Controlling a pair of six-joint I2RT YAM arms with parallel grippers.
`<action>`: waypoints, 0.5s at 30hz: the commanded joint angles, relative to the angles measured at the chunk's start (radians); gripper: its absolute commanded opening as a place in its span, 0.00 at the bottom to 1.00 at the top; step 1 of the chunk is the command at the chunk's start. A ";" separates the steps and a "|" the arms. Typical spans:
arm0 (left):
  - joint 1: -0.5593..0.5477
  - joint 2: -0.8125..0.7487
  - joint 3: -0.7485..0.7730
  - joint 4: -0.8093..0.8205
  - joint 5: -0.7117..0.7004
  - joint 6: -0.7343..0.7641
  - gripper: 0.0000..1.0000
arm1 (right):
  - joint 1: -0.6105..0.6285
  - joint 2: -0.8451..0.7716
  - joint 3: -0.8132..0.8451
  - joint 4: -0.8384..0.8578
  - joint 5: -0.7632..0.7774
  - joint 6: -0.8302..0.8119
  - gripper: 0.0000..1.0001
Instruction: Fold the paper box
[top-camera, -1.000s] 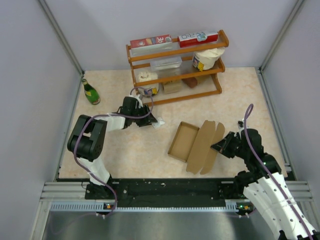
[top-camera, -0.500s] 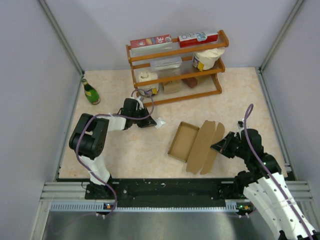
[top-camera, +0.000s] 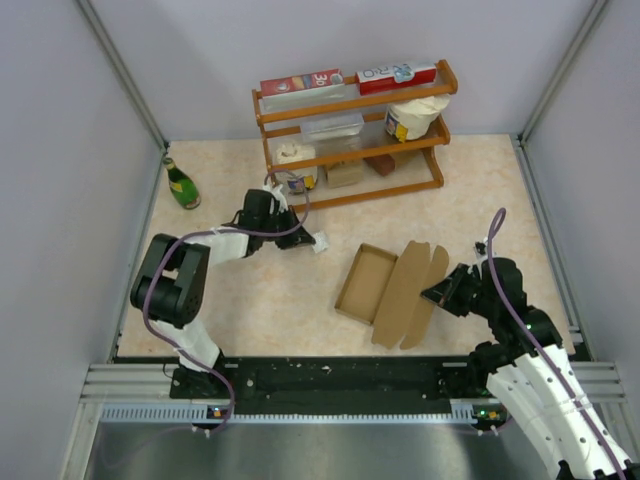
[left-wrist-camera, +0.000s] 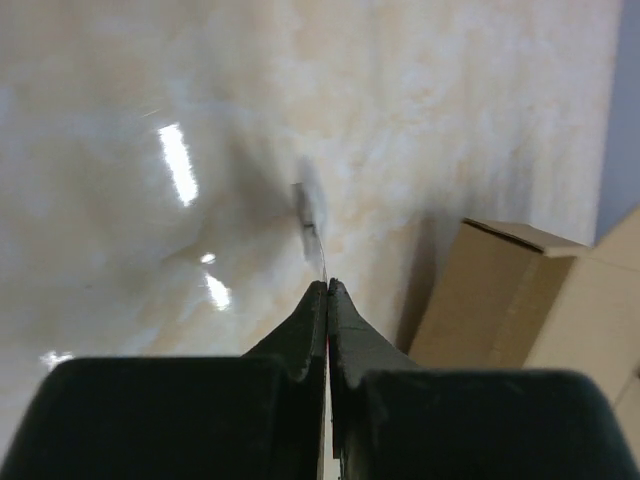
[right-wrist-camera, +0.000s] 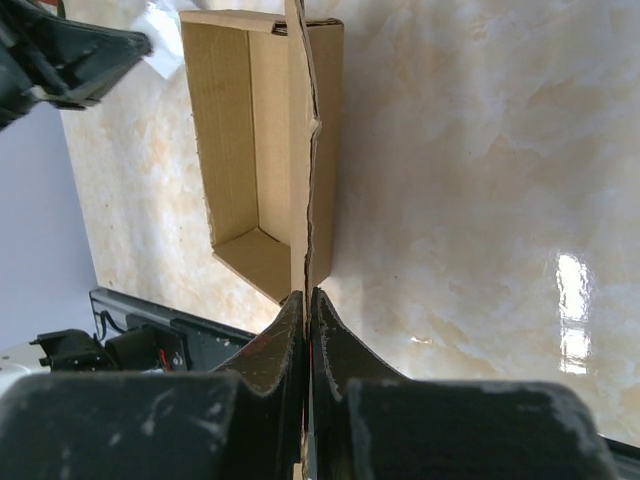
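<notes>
The paper box is brown cardboard lying right of centre, an open shallow tray with its lid flap spread to the right. My right gripper is shut on the flap's outer edge. In the right wrist view the cardboard edge runs straight out from between the jaws of the right gripper, with the tray to its left. My left gripper sits left of the box, shut on a small white scrap. The scrap shows edge-on ahead of the left gripper, and the box corner lies to the right.
A wooden rack stands at the back with red cartons on top and jars and tubs on its shelves. A green bottle stands at the far left by the wall. Grey walls close in three sides.
The left gripper's jaws have closed on the white scrap and the wrist has shifted slightly toward the rack. The right arm and the box have not moved.
</notes>
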 joint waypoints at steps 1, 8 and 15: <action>-0.043 -0.131 0.102 0.019 0.154 0.079 0.00 | -0.009 -0.009 -0.008 0.033 -0.004 0.000 0.00; -0.201 -0.232 0.216 -0.168 0.272 0.249 0.00 | -0.007 0.014 -0.008 0.048 -0.009 -0.003 0.00; -0.302 -0.208 0.303 -0.437 0.302 0.452 0.00 | -0.009 0.021 0.000 0.053 -0.015 -0.009 0.00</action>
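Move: The left hand, holding the white packet a few centimetres above the table, has the open box tray about 12 cm to its right and 9 cm back, roughly 2 cm lower. Beyond the tray, the wide lid panel slopes up some 17 cm right and 12 cm back of that hand; the rack's front rail is about 8 cm ahead and 10 cm right. From the right hand, the tray lies about 9 cm left, 7 cm ahead and 9 cm below. The white packet stays pinched in the left hand's shut fingers as that hand swings it towards the tray: first up and to the right, then increasingly back, rising about 16 cm in all and ending high over the tray. The wrist turns some 40 degrees clockwise on the way. The right hand keeps its pinch on the box's outer flap and stays in place. ##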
